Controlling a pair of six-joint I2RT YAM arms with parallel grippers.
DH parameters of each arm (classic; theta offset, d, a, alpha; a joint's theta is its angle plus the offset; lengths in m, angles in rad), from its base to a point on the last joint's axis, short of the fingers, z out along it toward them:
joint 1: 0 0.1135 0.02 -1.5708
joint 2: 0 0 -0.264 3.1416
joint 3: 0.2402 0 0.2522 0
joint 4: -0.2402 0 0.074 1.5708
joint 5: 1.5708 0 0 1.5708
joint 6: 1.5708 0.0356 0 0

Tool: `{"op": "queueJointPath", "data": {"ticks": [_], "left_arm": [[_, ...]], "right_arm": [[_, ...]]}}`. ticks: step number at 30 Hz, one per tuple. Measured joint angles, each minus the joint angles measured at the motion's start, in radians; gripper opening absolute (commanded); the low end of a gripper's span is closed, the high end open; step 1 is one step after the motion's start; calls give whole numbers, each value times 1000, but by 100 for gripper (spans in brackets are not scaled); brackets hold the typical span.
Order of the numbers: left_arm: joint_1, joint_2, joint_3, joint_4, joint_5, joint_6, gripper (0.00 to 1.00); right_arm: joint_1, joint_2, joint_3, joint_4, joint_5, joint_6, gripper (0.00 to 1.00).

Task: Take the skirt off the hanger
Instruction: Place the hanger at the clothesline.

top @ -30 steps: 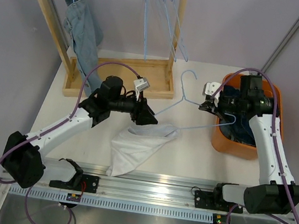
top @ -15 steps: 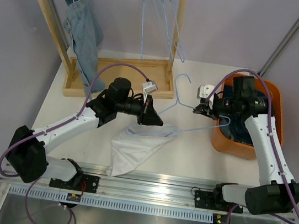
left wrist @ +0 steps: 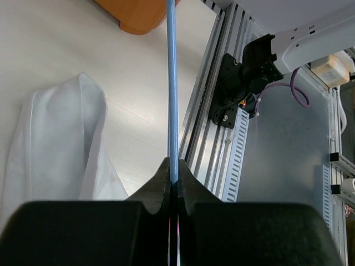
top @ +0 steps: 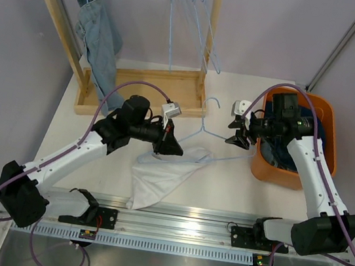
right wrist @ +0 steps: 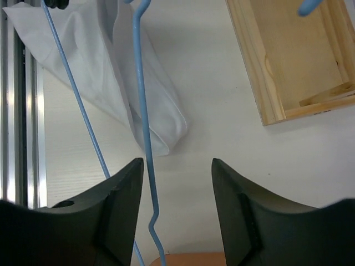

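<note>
The white skirt lies crumpled on the table, its top edge by the lower wire of the blue hanger. I cannot tell whether any cloth still hangs on the wire. My left gripper is shut on the hanger's wire, with the skirt below and to its left. My right gripper is open at the hanger's other end. The blue wire runs just inside its left finger, with no grip on it, and the skirt lies beyond.
An orange bin of dark clothes sits at the right, under the right arm. A wooden rack at the back holds a denim garment and several bare blue hangers. An aluminium rail runs along the near edge.
The left gripper has closed on the hanger wire. The right gripper has opened and let the hanger go. The hanger has sunk lower and shifted left.
</note>
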Motion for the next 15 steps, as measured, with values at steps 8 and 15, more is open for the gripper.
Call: {"op": "queueJointPath", "data": {"ticks": [8,15], "left_arm": [[7,-50,-3,-184,-77,61,0],[59,-109,-29,-248,-174,56,0]], "right_arm": [[0,0,-1,55,0,92,73],[-2,0,-1,76,-1,147,76]]}}
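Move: The free stretch of clothesline I am taking the hanger to is about 28 cm ahead of my left hand, 11 cm to its left and 25 cm up. From the same hand, the other empty hangers hang some 28 cm ahead, 2 cm left and 15 cm up, and the white skirt lies about 3 cm ahead, 3 cm left and 22 cm below. From my right hand, that clothesline stretch is some 20 cm ahead, 26 cm left and 23 cm up. With the hanger still pinched, I carry my left hand about 5 cm left, away from my right hand, and sink it some 3 cm over the skirt, dipping its fingertips and turning it counter-clockwise, roughly 15 degrees in all. My right hand all but stays put and spreads its already parted fingers wider, so the hanger's far end can slide out between them. ##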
